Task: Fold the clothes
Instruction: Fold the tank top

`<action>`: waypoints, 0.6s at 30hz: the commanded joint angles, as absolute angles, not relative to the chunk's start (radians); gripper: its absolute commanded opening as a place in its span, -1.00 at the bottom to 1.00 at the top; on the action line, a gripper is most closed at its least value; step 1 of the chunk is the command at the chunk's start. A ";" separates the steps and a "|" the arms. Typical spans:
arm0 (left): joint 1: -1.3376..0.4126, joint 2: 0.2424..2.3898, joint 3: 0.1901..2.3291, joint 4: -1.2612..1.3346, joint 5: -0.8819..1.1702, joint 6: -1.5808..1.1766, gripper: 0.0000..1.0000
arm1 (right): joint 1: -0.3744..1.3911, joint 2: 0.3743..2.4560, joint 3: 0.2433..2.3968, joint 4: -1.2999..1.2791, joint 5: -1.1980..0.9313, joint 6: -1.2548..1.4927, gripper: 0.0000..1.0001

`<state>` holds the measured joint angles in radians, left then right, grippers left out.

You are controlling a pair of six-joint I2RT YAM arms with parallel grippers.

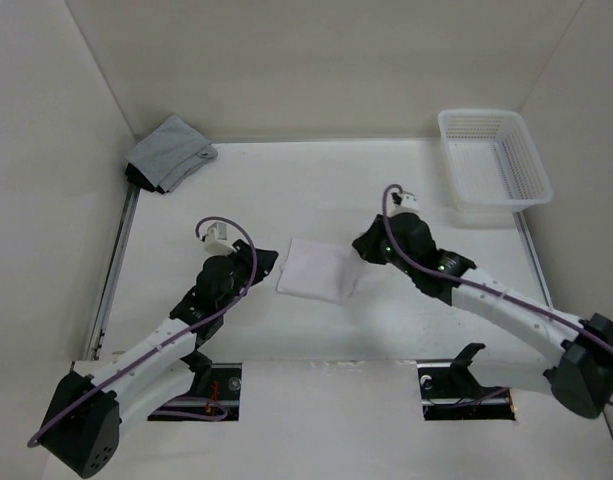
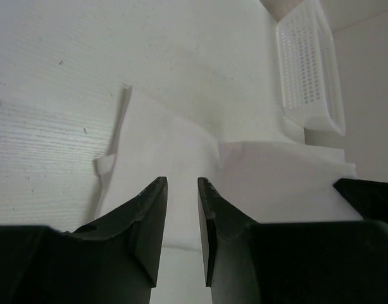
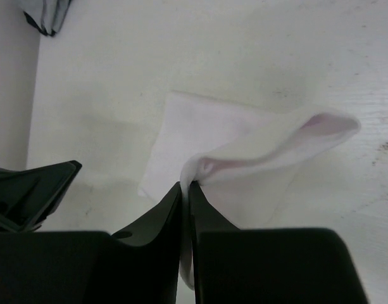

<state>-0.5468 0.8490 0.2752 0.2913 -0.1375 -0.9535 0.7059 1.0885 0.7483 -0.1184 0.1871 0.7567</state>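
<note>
The clothes [image 1: 319, 270] are one plain white garment, folded into a small rectangle in the middle of the table. My right gripper [image 1: 366, 248] is at its right edge, shut on a pinched fold of the white fabric [image 3: 244, 158], which rises in a loop off the table; the jaws [image 3: 187, 185] meet with cloth between them. My left gripper [image 1: 270, 264] is at the garment's left edge. Its jaws stand open over the white cloth [image 2: 181, 145], with nothing between the fingertips [image 2: 182, 180].
A folded grey garment [image 1: 169, 153] with a dark edge lies at the back left corner. A white plastic basket [image 1: 494, 160] stands at the back right. White walls close the table on three sides.
</note>
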 commanded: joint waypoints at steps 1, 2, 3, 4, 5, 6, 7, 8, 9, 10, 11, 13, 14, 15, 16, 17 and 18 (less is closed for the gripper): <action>-0.522 0.789 0.259 0.279 -0.106 -0.934 -0.50 | 0.781 1.256 0.906 -0.235 0.239 0.680 -0.75; -0.515 0.773 0.255 0.273 -0.098 -0.934 -0.50 | 0.806 1.314 0.949 -0.244 0.239 0.670 -0.75; -0.506 0.756 0.250 0.265 -0.091 -0.934 -0.49 | 0.826 1.372 0.991 -0.251 0.239 0.661 -0.75; -0.496 0.741 0.247 0.258 -0.083 -0.934 -0.49 | 0.847 1.428 1.032 -0.261 0.241 0.657 -0.75; -0.487 0.724 0.242 0.250 -0.075 -0.934 -0.48 | 0.870 1.483 1.073 -0.270 0.241 0.655 -0.75; -0.476 0.707 0.239 0.241 -0.069 -0.934 -0.48 | 0.892 1.538 1.118 -0.281 0.241 0.653 -0.75; -0.466 0.692 0.238 0.233 -0.063 -0.934 -0.48 | 0.910 1.589 1.162 -0.294 0.241 0.650 -0.75; -0.453 0.678 0.236 0.226 -0.055 -0.934 -0.48 | 0.929 1.641 1.207 -0.311 0.241 0.649 -0.74; -0.440 0.666 0.238 0.219 -0.045 -0.934 -0.47 | 0.939 1.681 1.242 -0.324 0.242 0.649 -0.74; -0.427 0.657 0.238 0.216 -0.034 -0.933 -0.47 | 0.950 1.733 1.288 -0.340 0.244 0.652 -0.71; -0.415 0.647 0.239 0.215 -0.023 -0.933 -0.47 | 0.962 1.779 1.331 -0.354 0.251 0.658 -0.65; -0.387 0.634 0.239 0.215 0.001 -0.933 -0.46 | 0.990 1.853 1.403 -0.364 0.261 0.667 -0.42; -0.375 0.630 0.239 0.215 0.009 -0.933 -0.44 | 1.001 1.876 1.431 -0.367 0.262 0.676 -0.24; -0.364 0.629 0.239 0.215 0.017 -0.934 -0.43 | 1.012 1.885 1.442 -0.362 0.259 0.692 -0.08; -0.354 0.627 0.241 0.213 0.024 -0.934 -0.42 | 1.019 1.882 1.443 -0.348 0.255 0.710 0.05; -0.344 0.630 0.242 0.213 0.032 -0.933 -0.42 | 1.022 1.870 1.434 -0.327 0.249 0.724 0.12; -0.340 0.637 0.242 0.216 0.035 -0.933 -0.42 | 1.025 1.846 1.415 -0.301 0.244 0.736 0.13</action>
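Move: The left edge of the tank top, where I am taking the end pinched in my right hand, lies about 18 cm to the left of this hand, 5 cm ahead and 17 cm below; the middle of the panel on the table is only some 12 cm left and 4 cm ahead. My left gripper hovers close to that edge, about 17 cm left of my right hand, 1 cm back and 5 cm lower. From my left hand the edge is roughly 6 cm ahead, 3 cm right and 13 cm down. I swing my right hand about 18 cm left across the tank top while sinking nearly 10 cm, carrying the held end towards the left edge and turning the wrist some 30 degrees, counter-clockwise with the fingers tipping down. Near the end of the sweep I open the fingers to about half and let the cloth go from above. My left hand clears off 4 cm left and 2 cm up, empty. ##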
